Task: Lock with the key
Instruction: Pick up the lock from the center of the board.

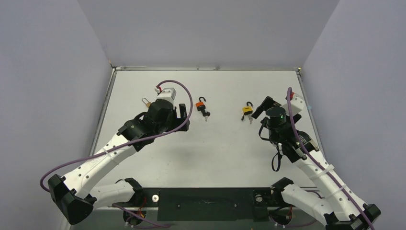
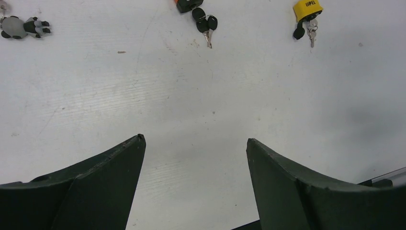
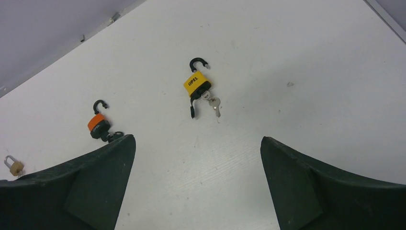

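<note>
A yellow padlock with its black shackle swung open lies on the white table, with keys in its base; it also shows in the right wrist view and the left wrist view. An orange padlock, also with an open shackle and keys, lies to its left. My left gripper is open and empty just left of the orange padlock. My right gripper is open and empty just right of the yellow padlock. Both wrist views show bare table between the fingers.
A small brass padlock lies at the far left behind my left arm; it also shows in the right wrist view. A small grey and black charm lies near it. The table's raised rim and grey walls enclose the area.
</note>
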Controlling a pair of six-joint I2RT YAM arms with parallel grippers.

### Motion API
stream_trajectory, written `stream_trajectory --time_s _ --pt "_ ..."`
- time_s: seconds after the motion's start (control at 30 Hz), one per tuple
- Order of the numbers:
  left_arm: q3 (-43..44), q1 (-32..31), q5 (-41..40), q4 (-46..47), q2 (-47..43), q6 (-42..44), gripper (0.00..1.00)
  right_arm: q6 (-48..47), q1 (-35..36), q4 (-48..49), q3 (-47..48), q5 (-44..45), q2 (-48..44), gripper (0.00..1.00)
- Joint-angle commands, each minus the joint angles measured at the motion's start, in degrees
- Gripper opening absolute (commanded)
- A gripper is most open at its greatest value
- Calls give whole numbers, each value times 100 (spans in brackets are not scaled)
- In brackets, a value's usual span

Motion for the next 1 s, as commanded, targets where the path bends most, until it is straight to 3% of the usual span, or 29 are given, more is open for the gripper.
stream_trajectory --time_s 0.0,0.23,0.43,0.67,0.97 --pt "130 47 150 129 -81 144 76 -131 -10 154 173 276 37 100" --pt "37 51 495 105 -300 376 76 -337 -240 249 348 291 409 100" --pt "144 58 589 -97 -454 488 76 -922 -781 912 259 -121 855 100" --pt "287 102 675 -395 -686 608 76 -1535 -1679 1645 420 -1174 2226 99" --pt "309 152 794 -589 -967 684 76 -1948 -1685 1877 1130 -1703 4155 94"
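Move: The yellow lock lies about 14 cm ahead of the right hand, 3 cm to its left and some 22 cm below. The lock's keys lie about 4 cm nearer the base than its body and 2 cm to the body's right; the orange lock is roughly 23 cm to the left of the yellow one and 2 cm farther out. From the left hand, the yellow lock is about 15 cm ahead, 29 cm to the right and 21 cm below. Send the right gripper out and down towards the yellow lock, about 12 cm each way, starting slowly and nearly level, then dropping fast. Let it drift some 4 cm right before it swings back left, tip the fingers some 20 degrees further down, and keep them wide open. Meanwhile draw the left gripper, still open, about 3 cm back and 2 cm up. ##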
